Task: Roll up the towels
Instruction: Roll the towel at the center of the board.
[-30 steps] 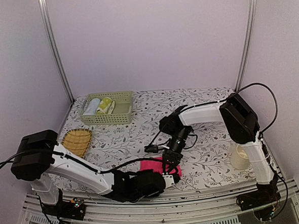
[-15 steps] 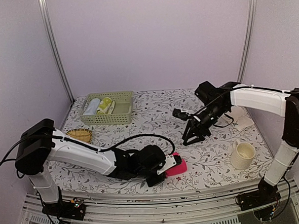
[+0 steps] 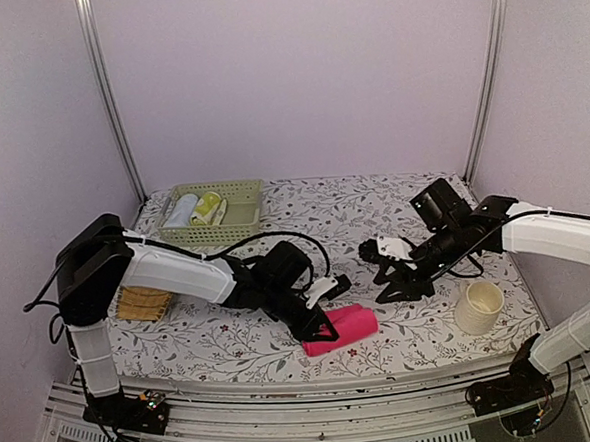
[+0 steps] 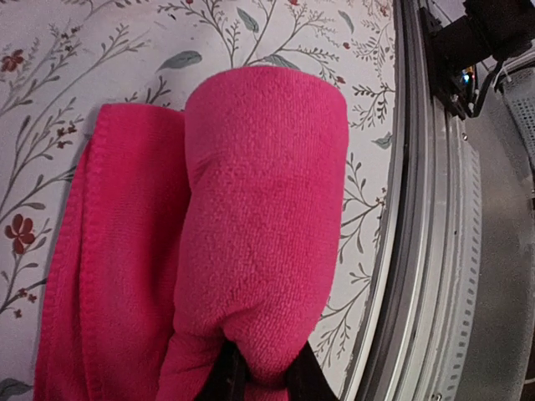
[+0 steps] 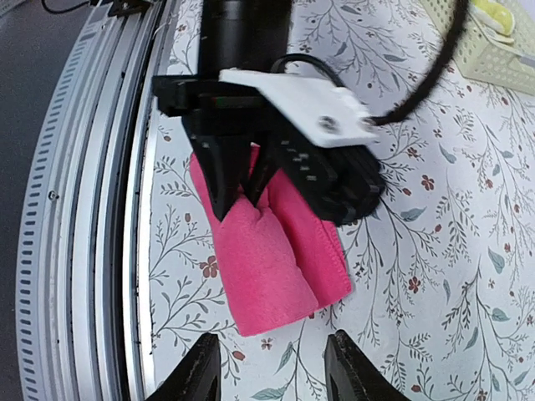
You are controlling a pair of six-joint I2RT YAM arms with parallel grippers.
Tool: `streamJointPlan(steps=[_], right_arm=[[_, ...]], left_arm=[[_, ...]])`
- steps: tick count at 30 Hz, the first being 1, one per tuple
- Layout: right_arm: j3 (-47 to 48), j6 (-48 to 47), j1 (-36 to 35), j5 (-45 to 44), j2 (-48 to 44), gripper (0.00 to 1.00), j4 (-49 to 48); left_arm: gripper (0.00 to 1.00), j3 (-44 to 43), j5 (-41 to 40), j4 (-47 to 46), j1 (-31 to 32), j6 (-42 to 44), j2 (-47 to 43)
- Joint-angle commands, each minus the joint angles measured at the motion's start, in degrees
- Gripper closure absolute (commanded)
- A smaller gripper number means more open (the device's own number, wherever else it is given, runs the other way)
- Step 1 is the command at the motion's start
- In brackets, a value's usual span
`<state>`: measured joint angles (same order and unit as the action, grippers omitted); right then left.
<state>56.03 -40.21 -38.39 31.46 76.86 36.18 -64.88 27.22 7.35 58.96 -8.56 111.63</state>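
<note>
The pink towel lies near the table's front edge, a thick rolled part beside a flat layer. My left gripper comes in from the left and is shut on the roll's end, its black fingertips pinching a fold of cloth. In the right wrist view the towel lies just ahead of my right gripper, with the left gripper at its far end. My right gripper hovers to the right of the towel, open with nothing between its fingers.
A green basket at the back left holds rolled cloths. A woven straw mat lies at the left under the left arm. A cream mug stands at the front right. The metal front rail runs close beside the towel.
My right gripper left the towel, swung right and opened wider. My left gripper closed on the towel's end, and its arm swung away from the front edge.
</note>
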Motion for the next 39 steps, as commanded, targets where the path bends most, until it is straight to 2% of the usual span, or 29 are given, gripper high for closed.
streamJointPlan(steps=[1,10,18,25,27,32,37,39], right_arm=[[-2.5,-3.6,-8.3,-10.7,1.0,0.55,-5.1],[-5.6,-6.4,-19.7,-24.3,7.7,0.53,-16.5],[-7.3,-7.2,-22.7,-27.9,14.1,0.52,-22.1],[-8.7,-6.8,-24.0,-26.0,17.7,0.55,-20.7],[-8.8,-6.2,-24.1,-26.0,19.1,0.58,-19.5],[-9.0,-5.2,-24.0,-23.7,21.1,0.79,-16.0],[-7.0,-2.8,-21.7,-16.7,22.2,0.87,-11.2],[-5.3,-1.9,-19.8,-13.0,23.2,0.88,-8.8]], left_arm=[[0.98,3.0,12.1,8.3,-2.2,-5.9,6.0],[1.00,5.2,17.0,4.1,-5.3,-9.2,7.9],[1.00,3.8,16.8,5.4,-6.7,-8.0,8.3],[1.00,2.1,15.9,6.3,-8.4,-7.2,8.3],[0.91,1.2,14.1,7.3,-8.6,-5.8,7.6],[0.65,2.5,4.4,5.6,-9.2,-4.9,-0.5],[0.54,11.4,-6.1,-2.9,-9.2,-5.6,-13.0],[0.44,15.9,-10.1,-6.8,-9.0,-6.0,-18.0]])
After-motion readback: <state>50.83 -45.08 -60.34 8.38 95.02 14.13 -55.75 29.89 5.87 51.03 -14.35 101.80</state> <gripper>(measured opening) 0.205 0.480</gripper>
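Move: The pink towel, part rolled, lies about 9 cm to the left of the open right hand, 3 cm back and some 12 cm below; its loose flap is on the far side, about 9 cm left of that hand and 1 cm ahead, 13 cm down. The mug stands some 18 cm to its right, about level, 9 cm below. The left fingers are already shut on the towel, its middle about 4 cm to their right, 1 cm below and level fore and aft. While the left hand keeps its pinch and turns the roll forward about 20 degrees, staying almost in place, the open right hand drops some 11 cm and travels about 7 cm left and a little back onto the towel's right part, its wrist winding back about 20 degrees the other way, and its fingers close to pinch the roll. Only then does the left hand open, let go and pull away about 4 cm left, 2 cm forward and 2 cm up, its wrist turning back again. ##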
